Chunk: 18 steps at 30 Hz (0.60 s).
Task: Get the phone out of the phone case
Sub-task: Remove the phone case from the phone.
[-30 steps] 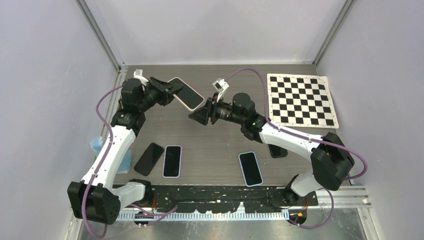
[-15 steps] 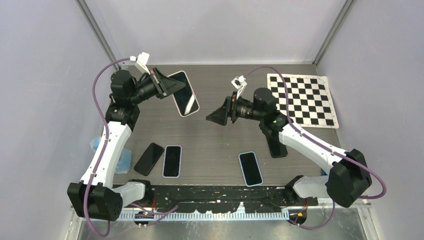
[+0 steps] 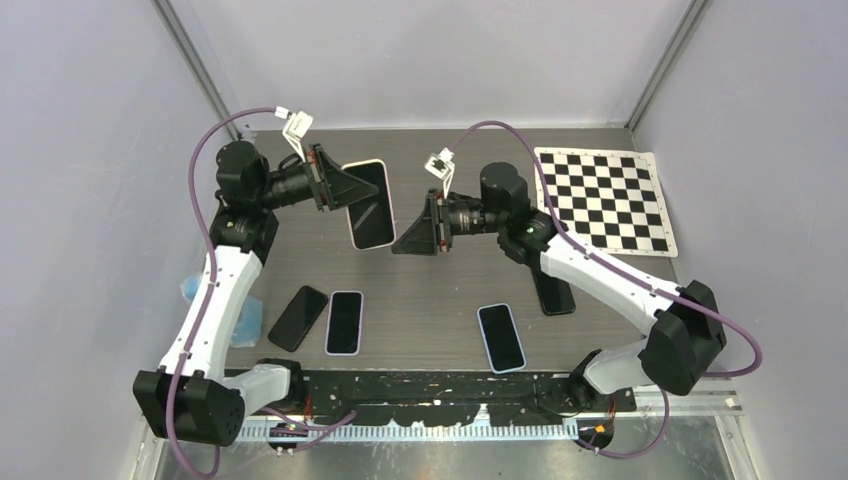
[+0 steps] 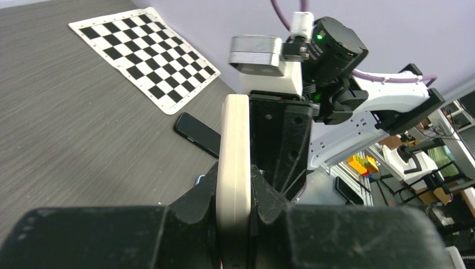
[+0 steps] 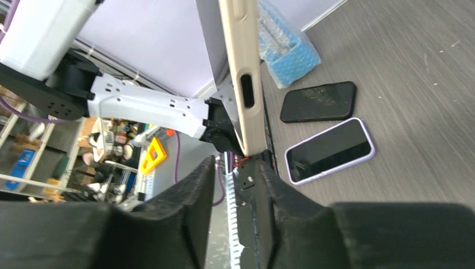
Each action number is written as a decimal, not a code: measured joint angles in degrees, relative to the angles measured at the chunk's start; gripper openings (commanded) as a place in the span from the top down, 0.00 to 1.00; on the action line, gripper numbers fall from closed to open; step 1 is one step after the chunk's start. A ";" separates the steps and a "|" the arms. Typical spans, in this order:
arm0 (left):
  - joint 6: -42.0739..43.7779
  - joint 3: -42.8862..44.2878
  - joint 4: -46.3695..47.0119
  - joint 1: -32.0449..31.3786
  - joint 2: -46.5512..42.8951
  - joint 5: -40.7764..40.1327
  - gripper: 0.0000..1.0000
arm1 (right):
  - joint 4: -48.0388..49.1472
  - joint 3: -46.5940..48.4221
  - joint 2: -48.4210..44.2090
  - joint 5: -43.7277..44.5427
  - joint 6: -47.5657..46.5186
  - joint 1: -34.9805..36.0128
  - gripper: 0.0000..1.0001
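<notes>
A phone [image 3: 368,203] with a dark screen sits in a cream phone case [image 4: 234,129] and is held in the air over the back left of the table. My left gripper [image 3: 345,187] is shut on the case's left edge; in the left wrist view the cream edge is pinched between both fingers [image 4: 234,171]. My right gripper [image 3: 397,247] is at the phone's lower right corner. In the right wrist view the case's edge [image 5: 242,73] ends just beyond the fingertips. That gripper [image 5: 235,162] is open with nothing between its fingers.
On the table lie a black phone [image 3: 298,317], a lilac-cased phone [image 3: 343,322], a white-cased phone [image 3: 501,337] and another black phone [image 3: 556,297] under the right arm. A checkerboard mat [image 3: 603,198] is at the back right, a blue packet [image 3: 190,288] at the left edge.
The left arm has turned the cased phone from slanted to nearly upright. The right gripper drew back to the right, then came in to the phone's lower corner.
</notes>
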 measured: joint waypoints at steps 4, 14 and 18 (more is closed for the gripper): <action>-0.61 0.00 2.21 0.02 -0.04 1.81 1.00 | -0.81 2.45 2.43 -0.70 -0.52 0.48 0.78; -4.96 0.02 5.18 0.17 1.62 2.91 1.00 | -3.23 4.39 3.52 -0.74 -6.73 0.76 0.96; -7.74 0.28 5.60 0.11 3.08 2.84 1.00 | -5.84 5.64 3.52 -0.35 -10.60 0.90 0.99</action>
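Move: The right hand hovers half open by the phone case's near right corner, which is about 2 cm to its left and otherwise about level with it; the phone's middle is some 5 cm ahead, 5 cm left and 5 cm higher. On the table, roughly 30 cm below, the purple-rimmed phone is about 14 cm left and 4 cm back, and the black phone 24 cm left and 3 cm back. From the left hand, the same corner is about 6 cm back, 4 cm right and 8 cm down. The right hand edges some 1.5 cm left and slightly forward into the case's near right corner while its fingers close from half open to almost shut, pinching the thin rim there, then stays put and rolls about its pointing direction by just under 10 degrees, far side rising. The left hand keeps its pinch across the phone and case, nearly in place, and late on rolls about 5 degrees the other way, far side dipping, so the two grips twist against each other. ##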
